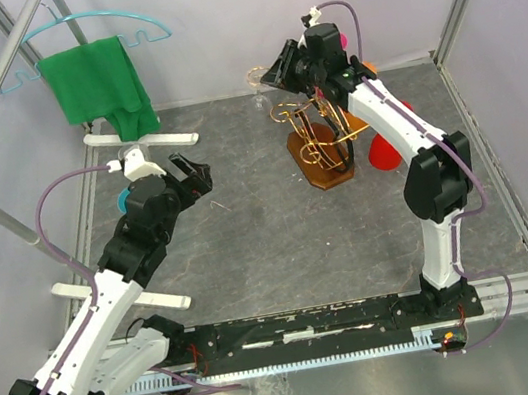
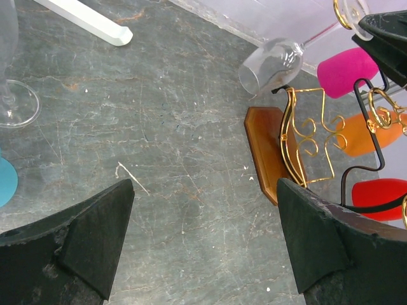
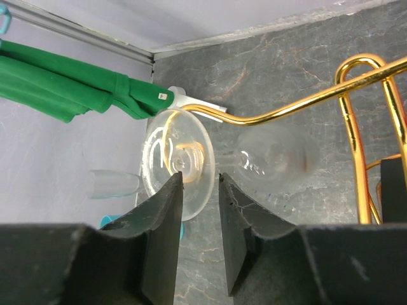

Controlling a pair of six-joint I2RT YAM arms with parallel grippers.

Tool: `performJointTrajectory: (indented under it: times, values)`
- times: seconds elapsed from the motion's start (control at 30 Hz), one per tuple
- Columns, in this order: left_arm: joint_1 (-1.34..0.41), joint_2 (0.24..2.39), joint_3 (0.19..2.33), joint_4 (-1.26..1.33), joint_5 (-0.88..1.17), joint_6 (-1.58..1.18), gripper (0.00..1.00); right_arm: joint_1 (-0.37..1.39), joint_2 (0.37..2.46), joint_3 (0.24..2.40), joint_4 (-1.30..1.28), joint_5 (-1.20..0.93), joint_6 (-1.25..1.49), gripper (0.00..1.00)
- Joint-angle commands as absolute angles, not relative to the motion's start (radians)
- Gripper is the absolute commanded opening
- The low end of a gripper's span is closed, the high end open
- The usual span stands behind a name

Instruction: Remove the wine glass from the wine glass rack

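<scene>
The wine glass [image 3: 181,155] hangs upside down on a gold wire arm [image 3: 286,109] of the wine glass rack [image 1: 320,137]. Its round foot faces my right wrist camera and its bowl [image 3: 273,159] points down. My right gripper [image 3: 198,181] is right beside the thin stem, its jaws a narrow gap apart with nothing pinched between them. From above, that gripper [image 1: 276,72] is at the rack's far left arm. The left wrist view shows the glass [image 2: 270,63] tilted above the rack's brown base [image 2: 264,149]. My left gripper [image 2: 203,241] stands wide open over bare table, left of the rack.
A green cloth [image 1: 99,88] hangs on a turquoise hanger [image 1: 94,28] at the back left, above a white stand foot [image 1: 143,139]. Pink [image 2: 346,70], orange [image 2: 369,136] and red [image 2: 381,194] objects are at the rack's right side. Another glass foot [image 2: 16,105] stands at the left.
</scene>
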State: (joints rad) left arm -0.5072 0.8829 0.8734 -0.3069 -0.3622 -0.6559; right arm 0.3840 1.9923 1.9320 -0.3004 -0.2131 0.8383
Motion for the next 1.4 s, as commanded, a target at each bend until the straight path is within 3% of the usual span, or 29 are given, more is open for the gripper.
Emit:
performJointTrajectory:
  times: [0.0, 0.33, 0.87, 1.37]
  values:
    - [-0.509, 0.874, 0.865, -0.297, -0.367, -0.627, 0.99, 0.380, 1.990, 1.962, -0.222, -0.196, 0.861, 0.33]
    - [-0.508, 0.884, 0.848, -0.299, -0.342, -0.630, 0.99, 0.375, 1.977, 1.912, -0.153, -0.216, 0.904, 0.01]
    - [-0.510, 0.869, 0.838, -0.310, -0.337, -0.635, 0.99, 0.360, 2.041, 1.914, 0.028, -0.374, 1.106, 0.01]
    - [-0.508, 0.868, 0.831, -0.314, -0.329, -0.645, 0.99, 0.355, 2.098, 2.058, -0.027, -0.307, 1.047, 0.01]
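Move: The foot of the clear wine glass, hanging upside down in the rack's far-left loop, lies about 2 cm ahead of the right fingertips and 2 cm left, roughly level. The magenta glass hangs some 12 cm to the right, 2 ahead and 6 lower; an empty gold loop is 8 cm back and 2 right, level. The rack's wooden base sits 10 back, 10 right, 28 below. From the left hand, the foot is about 20 cm ahead, 14 right, 2 higher. The right fingers pinch shut on the thin rim of the clear glass's foot while the hand rises about 2 cm. Keeping that grip, it rolls its left side up some 15 degrees and shifts about 2 cm left, then pushes some 3 cm forward, bringing the stem along by the gold loop. The open, empty left hand sinks 2 cm. ##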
